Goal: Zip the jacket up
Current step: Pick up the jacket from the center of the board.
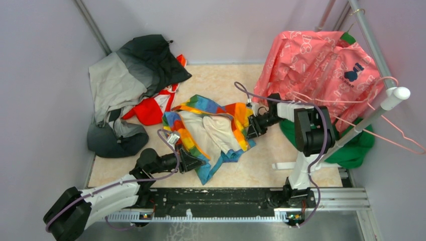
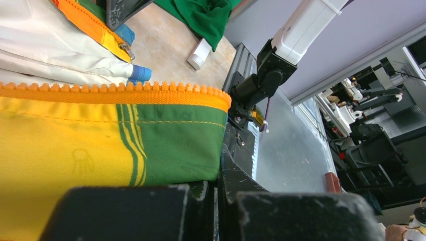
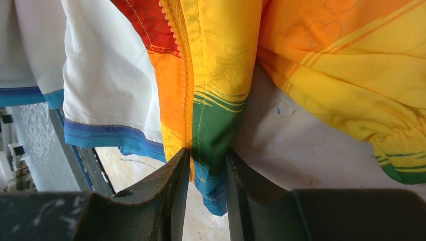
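Note:
The rainbow-striped jacket [image 1: 211,125] lies spread open on the table's middle, pale lining up. My left gripper [image 1: 193,161] is at its near-left edge, shut on the green stripe [image 2: 166,145] just under the orange zipper teeth [image 2: 125,93]; the jaws [image 2: 218,186] meet with no gap. My right gripper [image 1: 249,128] is at the jacket's right front edge. In the right wrist view its fingers stand partly apart [image 3: 207,160], and the jacket's edge [image 3: 221,75] with the zipper tape [image 3: 186,90] hangs between them, brushing both tips.
A grey-and-black jacket [image 1: 130,75] is heaped at the back left over a red garment [image 1: 150,108]. A pink patterned garment [image 1: 321,65] drapes the rack at the back right, with green cloth [image 1: 359,145] and a pink hanger [image 1: 397,135] below it.

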Controlling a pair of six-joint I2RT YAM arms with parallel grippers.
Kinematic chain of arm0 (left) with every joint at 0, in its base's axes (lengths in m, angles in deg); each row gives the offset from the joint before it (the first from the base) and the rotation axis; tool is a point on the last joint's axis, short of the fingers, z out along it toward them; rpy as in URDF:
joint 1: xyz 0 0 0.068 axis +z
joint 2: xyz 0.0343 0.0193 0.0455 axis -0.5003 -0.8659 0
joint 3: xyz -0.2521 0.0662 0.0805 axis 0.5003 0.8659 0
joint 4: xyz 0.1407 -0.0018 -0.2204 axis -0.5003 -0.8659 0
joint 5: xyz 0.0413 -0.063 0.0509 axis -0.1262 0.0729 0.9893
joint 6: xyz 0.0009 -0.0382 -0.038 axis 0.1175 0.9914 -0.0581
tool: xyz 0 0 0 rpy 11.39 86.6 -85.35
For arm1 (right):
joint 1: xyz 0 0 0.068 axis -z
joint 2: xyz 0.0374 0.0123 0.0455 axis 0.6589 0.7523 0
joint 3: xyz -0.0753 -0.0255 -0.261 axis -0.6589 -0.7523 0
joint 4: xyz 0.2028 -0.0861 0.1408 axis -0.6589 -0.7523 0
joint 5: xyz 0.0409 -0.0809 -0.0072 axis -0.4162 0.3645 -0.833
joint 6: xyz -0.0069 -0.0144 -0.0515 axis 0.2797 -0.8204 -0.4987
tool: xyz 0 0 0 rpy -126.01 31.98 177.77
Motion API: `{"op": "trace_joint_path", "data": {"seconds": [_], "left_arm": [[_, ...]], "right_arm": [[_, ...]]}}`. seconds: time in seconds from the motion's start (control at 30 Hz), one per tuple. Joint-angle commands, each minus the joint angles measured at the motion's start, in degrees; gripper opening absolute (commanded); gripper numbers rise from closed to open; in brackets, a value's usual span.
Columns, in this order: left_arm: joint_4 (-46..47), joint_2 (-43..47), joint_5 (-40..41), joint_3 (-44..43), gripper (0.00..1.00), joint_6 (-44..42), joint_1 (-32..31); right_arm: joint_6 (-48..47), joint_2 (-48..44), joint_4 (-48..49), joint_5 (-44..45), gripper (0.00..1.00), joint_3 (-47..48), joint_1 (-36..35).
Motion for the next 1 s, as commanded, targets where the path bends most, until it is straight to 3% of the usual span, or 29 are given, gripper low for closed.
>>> {"op": "trace_joint_path", "data": {"seconds": [0.0,0.17,0.4,0.97], "left_arm": [[1.27,0.51,0.01,2.78,0.0,-0.49,0.07],[1.11,0.66,0.26,2.94,0.0,-0.44,0.07],[1.16,0.52,0.15,2.78,0.0,-0.53,0.07],[4.8,-1.73,-3.59,-3.17,0.0,-5.11,-0.23]], "right_arm": [[-1.68,2.05,-2.38,-1.78,0.33,1.21,0.19],[-1.26,2.84,-2.68,-0.78,0.33,1.25,0.24],[-1.74,2.3,-3.5,-2.87,0.0,1.9,0.62],[-6.09,-16.01,-5.59,-15.24,0.0,0.86,1.42]]}}
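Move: The right hand, fingers part open, has the lower hem corner of the jacket's right front between its tips, about 2 cm back and 1 cm below the hand point. From that hand, a yellow sleeve end lies roughly 9 cm ahead and 3 cm left, and the white tube foot 11 cm back and 14 cm right, both near board level. The left hand, still holding the other front's hem, has this right corner some 9 cm ahead, 17 cm to its right and 12 cm below. Pinching the green lower hem beside the orange zip edge, the right fingers shut fully after easing about 1 cm back and a touch down; the hand then lifts the cloth about 8 cm almost straight up, its left-pointing fingertips tilting up roughly 10 degrees. The left hand stays put, keeping its grip on the opposite hem. ##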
